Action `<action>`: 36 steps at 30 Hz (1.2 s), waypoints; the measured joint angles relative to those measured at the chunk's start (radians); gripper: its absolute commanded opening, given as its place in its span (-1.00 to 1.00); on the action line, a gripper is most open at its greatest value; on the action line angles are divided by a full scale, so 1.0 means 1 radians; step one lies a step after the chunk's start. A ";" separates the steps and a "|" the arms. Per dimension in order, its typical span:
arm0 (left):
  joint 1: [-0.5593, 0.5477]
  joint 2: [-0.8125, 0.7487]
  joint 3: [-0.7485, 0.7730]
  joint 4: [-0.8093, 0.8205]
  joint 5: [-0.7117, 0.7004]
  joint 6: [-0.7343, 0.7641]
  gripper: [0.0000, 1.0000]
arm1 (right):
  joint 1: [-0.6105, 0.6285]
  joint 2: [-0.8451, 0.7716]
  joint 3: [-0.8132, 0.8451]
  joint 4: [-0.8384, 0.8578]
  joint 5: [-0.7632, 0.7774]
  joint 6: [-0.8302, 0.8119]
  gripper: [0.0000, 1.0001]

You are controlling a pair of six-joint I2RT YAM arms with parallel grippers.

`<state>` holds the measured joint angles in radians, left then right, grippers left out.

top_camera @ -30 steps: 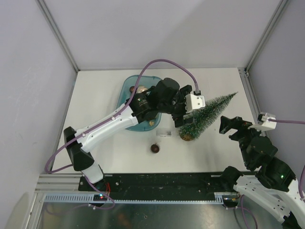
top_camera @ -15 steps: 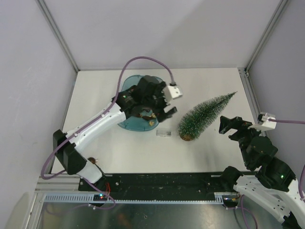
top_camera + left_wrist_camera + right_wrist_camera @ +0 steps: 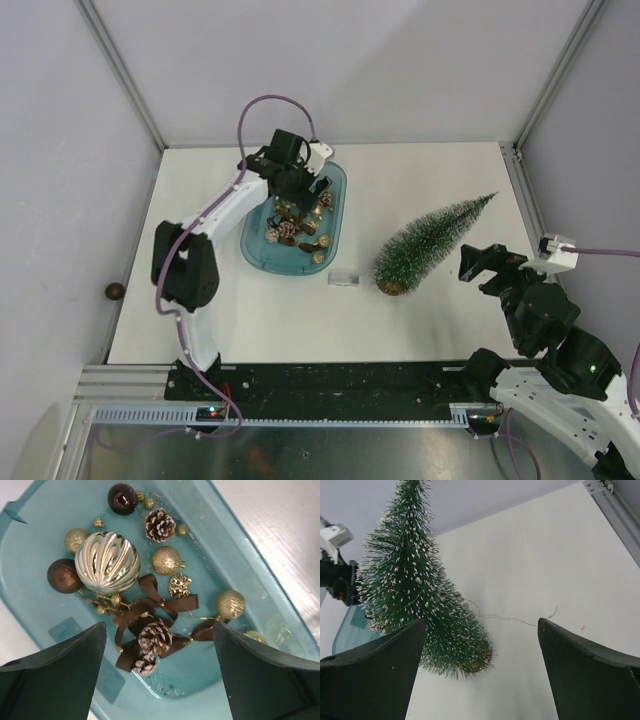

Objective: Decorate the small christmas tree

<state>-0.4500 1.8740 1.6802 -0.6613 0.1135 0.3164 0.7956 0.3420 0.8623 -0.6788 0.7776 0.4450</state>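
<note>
The small christmas tree (image 3: 432, 243) stands upright on the white table, its tip pointing up. In the right wrist view the tree (image 3: 412, 590) shows frosty green bristles and a round base. My right gripper (image 3: 478, 260) stands open just right of it, with nothing between its fingers (image 3: 380, 665). My left gripper (image 3: 308, 195) hangs open over the teal tray (image 3: 255, 255). In the left wrist view the left gripper (image 3: 159, 627) is above a pinecone (image 3: 154, 637) and brown ribbon bows (image 3: 155, 605), touching neither.
The tray (image 3: 210, 550) also holds a ribbed gold ball (image 3: 107, 562), brown balls (image 3: 122, 498), glittery gold balls (image 3: 166, 560) and another pinecone (image 3: 160, 525). A small clear block (image 3: 343, 278) lies between tray and tree. A brown ball (image 3: 115, 291) sits beyond the table's left edge. A thin wire (image 3: 510, 616) lies beside the tree.
My left arm has swung from the tree back left over the tray. The brown ball that lay on the front of the table is now beyond the left edge. The right arm is still.
</note>
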 measured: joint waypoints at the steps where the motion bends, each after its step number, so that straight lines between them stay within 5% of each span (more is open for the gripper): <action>1: 0.005 0.035 0.017 0.002 -0.003 0.002 0.71 | 0.000 0.000 0.000 -0.005 0.000 0.003 0.95; 11: 0.026 0.273 0.097 0.001 0.030 0.007 0.31 | 0.000 0.004 0.018 -0.033 0.001 0.014 0.93; 31: 0.026 0.417 0.239 0.023 0.155 -0.003 0.41 | 0.000 0.024 0.023 -0.052 -0.001 0.018 0.91; 36: 0.026 0.435 0.239 0.023 0.155 -0.009 0.00 | 0.000 0.023 0.037 -0.057 0.000 0.018 0.90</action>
<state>-0.4240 2.3085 1.9194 -0.6388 0.2684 0.3077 0.7956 0.3653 0.8989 -0.7357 0.7773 0.4633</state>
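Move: Inside the blue tray, the small matte gold ball lies about 6 cm ahead of the left hand, 5 cm to its right and some 15 cm below. Of that ball, a loose pinecone sits about 3 cm farther out and 2 cm right, the dark red ball 6 cm farther out and 1 cm right, and the big striped gold ball 4 cm farther out and 5 cm left. From the right hand the matte ball lies roughly 30 cm ahead, 30 cm left and 29 cm below. Sinking into the tray, the left hand drops some 10 cm while its fingers narrow from nearly wide open to about two thirds and tip about 10 degrees steeper. It then eases forward and right over the ornaments and sinks a last couple of centimetres, bringing the still-parted fingertips to either side of the matte gold ball; contact can't be seen. ##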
